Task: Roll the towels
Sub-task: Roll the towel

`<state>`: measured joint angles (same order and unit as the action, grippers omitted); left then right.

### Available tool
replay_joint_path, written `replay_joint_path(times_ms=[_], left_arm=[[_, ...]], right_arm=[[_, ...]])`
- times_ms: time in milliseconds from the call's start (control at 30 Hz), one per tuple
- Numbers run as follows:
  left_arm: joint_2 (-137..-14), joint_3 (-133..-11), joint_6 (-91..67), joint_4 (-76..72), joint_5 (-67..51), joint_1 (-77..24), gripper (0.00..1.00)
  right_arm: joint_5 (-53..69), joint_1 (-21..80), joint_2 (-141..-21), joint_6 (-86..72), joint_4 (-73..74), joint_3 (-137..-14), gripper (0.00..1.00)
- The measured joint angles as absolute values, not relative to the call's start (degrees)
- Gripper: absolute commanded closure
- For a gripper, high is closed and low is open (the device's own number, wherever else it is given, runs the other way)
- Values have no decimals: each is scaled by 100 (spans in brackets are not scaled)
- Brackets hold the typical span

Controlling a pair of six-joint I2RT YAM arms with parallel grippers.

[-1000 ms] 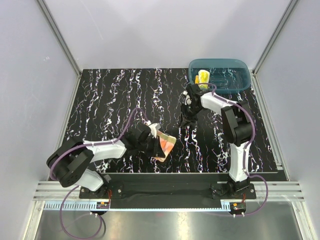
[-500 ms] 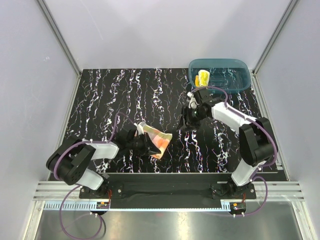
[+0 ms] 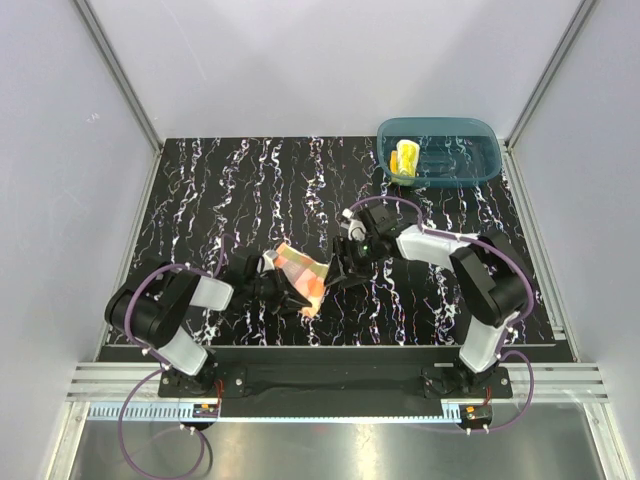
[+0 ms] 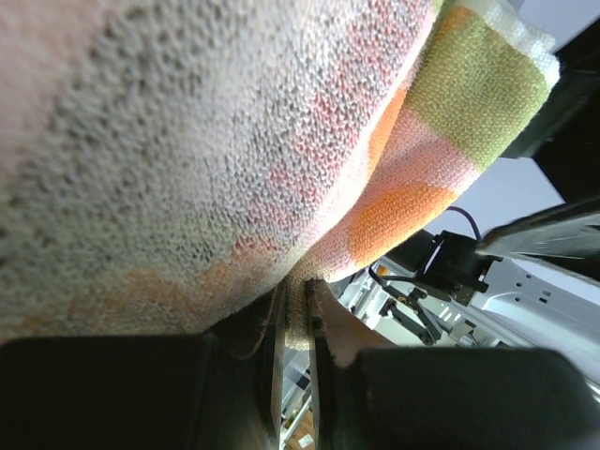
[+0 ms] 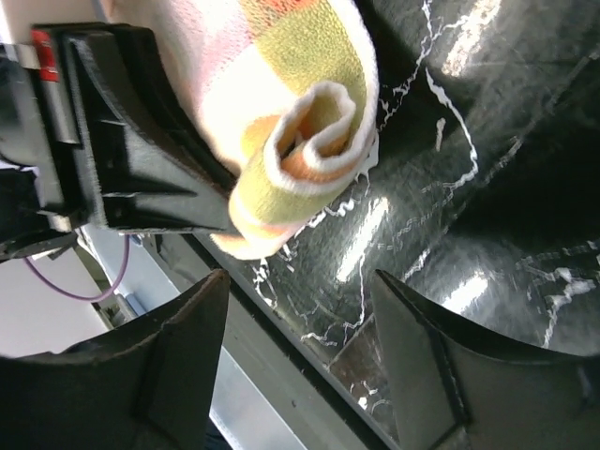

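The orange checked towel (image 3: pixel 303 270) is partly rolled and lifted off the black marbled table (image 3: pixel 200 200) near the front middle. My left gripper (image 3: pixel 272 281) is shut on its edge; in the left wrist view the cloth (image 4: pixel 234 141) fills the top and a thin hem sits pinched between the jaws (image 4: pixel 298 323). My right gripper (image 3: pixel 335 275) stands open just right of the roll. In the right wrist view the rolled end (image 5: pixel 300 112) lies just beyond the spread fingers (image 5: pixel 178 366), not between them. The yellow towel (image 3: pixel 405 156) lies rolled in the tub.
The teal translucent tub (image 3: pixel 440 122) stands at the back right corner of the table. Grey walls and aluminium posts close the table in on three sides. The metal rail with both arm bases (image 3: pixel 330 380) runs along the near edge.
My right arm has swung from beside the tub down and left to the checked towel, and its jaws have opened wider. My left gripper has drawn back leftward, still holding the towel.
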<state>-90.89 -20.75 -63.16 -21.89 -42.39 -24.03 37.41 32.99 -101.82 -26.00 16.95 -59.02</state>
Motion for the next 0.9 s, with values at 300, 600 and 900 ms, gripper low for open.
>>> replay_joint_path(times_ms=[300,600,900], left_arm=[[-9258,-2255,-6106,-1935,-4495,-2237,100],[-9386,-2324,-6025,-1918,-4661,-2176,100],[-9480,-2311,-6029,-2091,-4772,-2108,89]], right_arm=[[3809,3516,-10803,-2628,1406,-6077,29],[3929,3551,-11107,-2687,1068,-6263,53],[4082,3557,-11437,-2696,1046,-6458,76]])
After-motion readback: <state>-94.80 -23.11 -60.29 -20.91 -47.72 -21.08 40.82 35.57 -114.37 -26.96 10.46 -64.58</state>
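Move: The towel's rolled end lies about 4 cm left of the right hand, 1 cm ahead and 4 cm below it. The towel's far corner is some 8 cm ahead and 11 cm to the left, and the left gripper's fingertips are about 5 cm back and 7 cm left. From the left hand, already pinching the towel's near side, the rolled end is roughly 6 cm ahead, 3 cm to the right and level in height. The left keeps its pinch while the right sinks leftward about 5 cm and closes on the towel's rolled end. ##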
